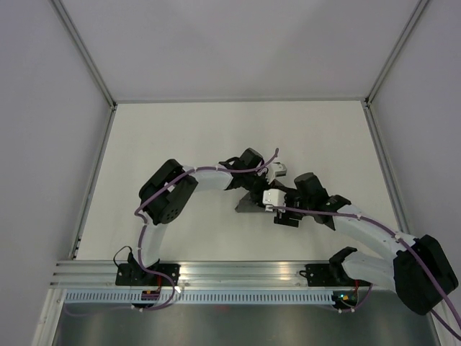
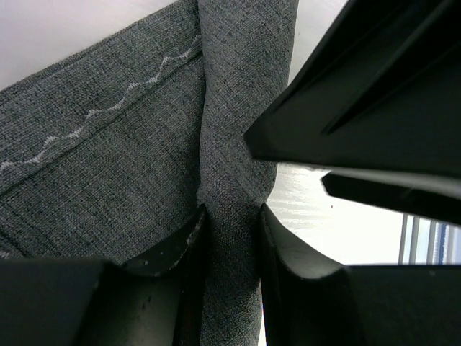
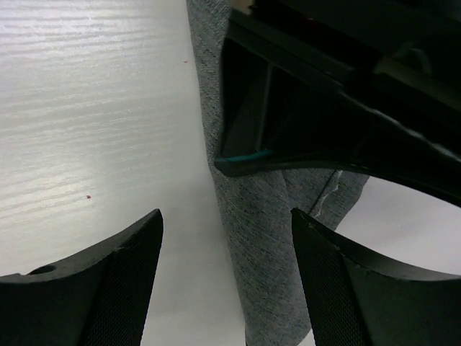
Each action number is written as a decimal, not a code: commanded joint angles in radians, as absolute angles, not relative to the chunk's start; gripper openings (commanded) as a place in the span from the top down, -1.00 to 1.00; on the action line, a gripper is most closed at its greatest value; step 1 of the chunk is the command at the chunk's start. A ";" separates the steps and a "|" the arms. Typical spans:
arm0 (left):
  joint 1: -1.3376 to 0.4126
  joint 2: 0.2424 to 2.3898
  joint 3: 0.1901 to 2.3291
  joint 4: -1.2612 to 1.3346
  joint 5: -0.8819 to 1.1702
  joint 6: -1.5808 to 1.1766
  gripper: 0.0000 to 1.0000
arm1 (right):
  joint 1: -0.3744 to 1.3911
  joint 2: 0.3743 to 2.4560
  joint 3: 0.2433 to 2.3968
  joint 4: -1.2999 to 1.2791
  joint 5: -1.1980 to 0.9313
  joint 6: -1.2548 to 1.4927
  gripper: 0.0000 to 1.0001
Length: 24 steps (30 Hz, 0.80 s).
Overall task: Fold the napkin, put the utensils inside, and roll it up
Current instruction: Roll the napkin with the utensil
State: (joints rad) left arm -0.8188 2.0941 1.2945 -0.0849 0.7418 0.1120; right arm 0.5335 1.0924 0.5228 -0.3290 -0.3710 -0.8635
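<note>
The dark grey napkin (image 1: 247, 204) lies mid-table, mostly under the two wrists. In the left wrist view it is partly rolled: a tight roll (image 2: 238, 108) runs up from a flat part with a pale zigzag stitch line (image 2: 108, 108). My left gripper (image 2: 232, 223) is shut on the roll, both fingers pressed against it. My right gripper (image 3: 227, 223) is open, with the roll (image 3: 259, 245) lying between its fingers nearer the right one; neither touches it. The utensils are hidden.
The white table (image 1: 180, 144) has a raised metal frame (image 1: 97, 166) along its sides. The two wrists crowd together over the napkin; the left gripper's body (image 3: 324, 108) hangs close above the right fingers.
</note>
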 commanded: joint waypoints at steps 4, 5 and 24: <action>-0.822 2.198 1.319 -0.337 0.719 0.067 0.94 | 0.630 1.163 0.474 -0.129 -0.155 -0.865 -0.54; -0.822 2.200 1.325 -0.347 0.719 0.067 0.94 | 0.637 1.172 0.472 -0.109 -0.144 -0.867 -0.53; -0.769 2.109 1.342 -0.319 0.744 0.032 0.23 | 0.643 1.269 0.495 -0.170 -0.162 -0.868 0.26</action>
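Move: The napkin roll runs left to right between the hands. The stretch the right hand goes for lies about 2 cm ahead of that hand and some 3 cm below it. The left fingers, already on the roll, sit about 2 cm ahead and 3 cm left of the right hand. The stitched flap lies about 6 cm ahead and 4 cm below. From the left hand, that stretch of roll is about 3 cm to the right, level with it. Down about 3 cm and forward some 2 cm, the right hand lowers its open fingers astride the napkin roll just beside the left fingers, then closes to about half its opening and pinches the cloth front and back. The left hand keeps its grip nearly in place, rolling its top a few degrees forward. ##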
